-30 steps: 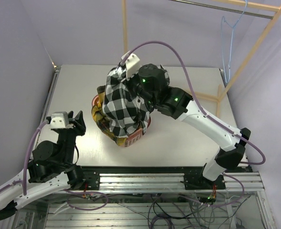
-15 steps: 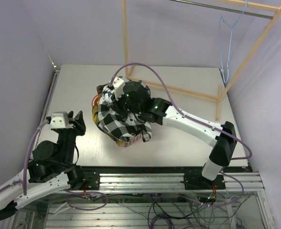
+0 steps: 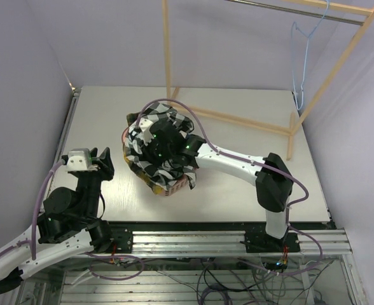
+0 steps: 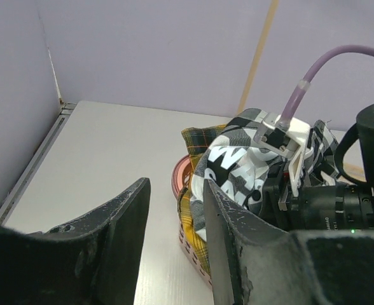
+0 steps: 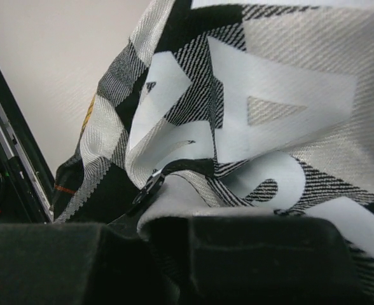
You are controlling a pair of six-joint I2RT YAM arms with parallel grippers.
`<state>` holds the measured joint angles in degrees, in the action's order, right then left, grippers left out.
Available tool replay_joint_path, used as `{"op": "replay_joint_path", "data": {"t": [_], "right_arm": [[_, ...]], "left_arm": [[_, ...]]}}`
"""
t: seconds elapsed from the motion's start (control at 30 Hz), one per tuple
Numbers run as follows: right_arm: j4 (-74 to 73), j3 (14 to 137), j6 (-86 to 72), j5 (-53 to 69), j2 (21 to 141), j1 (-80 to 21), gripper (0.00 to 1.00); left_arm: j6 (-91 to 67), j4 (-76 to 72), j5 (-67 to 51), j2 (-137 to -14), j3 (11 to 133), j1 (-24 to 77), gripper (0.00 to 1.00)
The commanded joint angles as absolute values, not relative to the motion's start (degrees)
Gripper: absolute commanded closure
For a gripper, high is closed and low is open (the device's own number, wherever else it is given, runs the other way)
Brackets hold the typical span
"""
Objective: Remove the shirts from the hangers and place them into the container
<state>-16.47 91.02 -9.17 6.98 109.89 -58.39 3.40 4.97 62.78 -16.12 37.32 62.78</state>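
The black-and-white checked shirt with white lettering is bunched on top of the pink container. The right arm reaches down into it. In the right wrist view my right gripper is shut on a fold of this shirt. A yellow-and-black plaid shirt lies under it in the container and hangs over the rim. A light-blue wire hanger hangs bare on the rack rail at back right. My left gripper stands open and holds nothing, left of the container.
A pale wooden rack frame stands across the back of the table, with its upright behind the container. Purple walls close in on the left and at the back. The right arm's purple cable loops over the shirt.
My right arm has come down and toward the left, carrying the black-and-white shirt from above the container onto it. The left arm has not moved.
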Motion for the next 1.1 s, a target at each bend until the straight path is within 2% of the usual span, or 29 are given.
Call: {"op": "replay_joint_path", "data": {"t": [0.0, 0.3, 0.47, 0.6, 0.77, 0.9, 0.97, 1.0, 1.07], "right_arm": [[-19.0, 87.7, -12.1, 9.3, 114.4, -58.8, 1.0], [-20.4, 86.2, -13.6, 12.6, 122.7, -58.8, 1.0], [-20.2, 88.2, -12.4, 12.6, 122.6, -58.8, 0.88], [-23.1, 91.9, -11.2, 11.6, 121.3, -58.8, 0.79], [-26.0, 96.0, -11.0, 8.3, 117.2, -58.8, 0.51], [-26.8, 98.2, -10.8, 4.3, 112.6, -58.8, 0.45], [-26.7, 99.3, -10.3, 2.7, 110.7, -58.8, 0.36], [-26.3, 99.7, -9.8, 2.4, 109.6, -58.8, 0.28], [-26.2, 100.7, -9.1, 1.6, 108.2, -58.8, 0.22]], "left_arm": [[2.9, 4.9, 62.8, -16.9, 37.9, 62.5, 0.5], [2.8, 5.1, 62.7, -17.8, 38.0, 62.4, 0.5], [2.7, 5.2, 62.6, -18.4, 38.1, 62.4, 0.49], [2.6, 5.3, 62.5, -18.7, 38.1, 62.4, 0.48], [2.6, 5.3, 62.4, -19.3, 38.2, 62.3, 0.47], [2.6, 5.3, 62.1, -19.8, 38.3, 62.3, 0.46], [2.6, 5.3, 62.1, -19.9, 38.3, 62.2, 0.46], [2.6, 5.4, 62.1, -19.9, 38.3, 62.2, 0.46], [2.5, 5.5, 62.1, -20.0, 38.4, 62.2, 0.46]]}}
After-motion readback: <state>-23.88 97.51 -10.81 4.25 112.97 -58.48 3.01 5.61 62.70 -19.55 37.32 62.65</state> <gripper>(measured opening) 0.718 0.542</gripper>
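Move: The right hand holds the black-and-white shirt over the container, whose middle lies about 3 cm ahead, 5 cm right and 10 cm below. The yellow shirt already in the container is about 2 cm ahead, 3 cm right and 8 cm down; the wooden stand's near-left foot stands some 18 cm ahead and 9 cm right. From the left hand, the container is about 12 cm ahead, 14 cm right and 26 cm below. The right hand pushes the shirt about 5 cm down into the container, opens, then rises roughly 4 cm. ##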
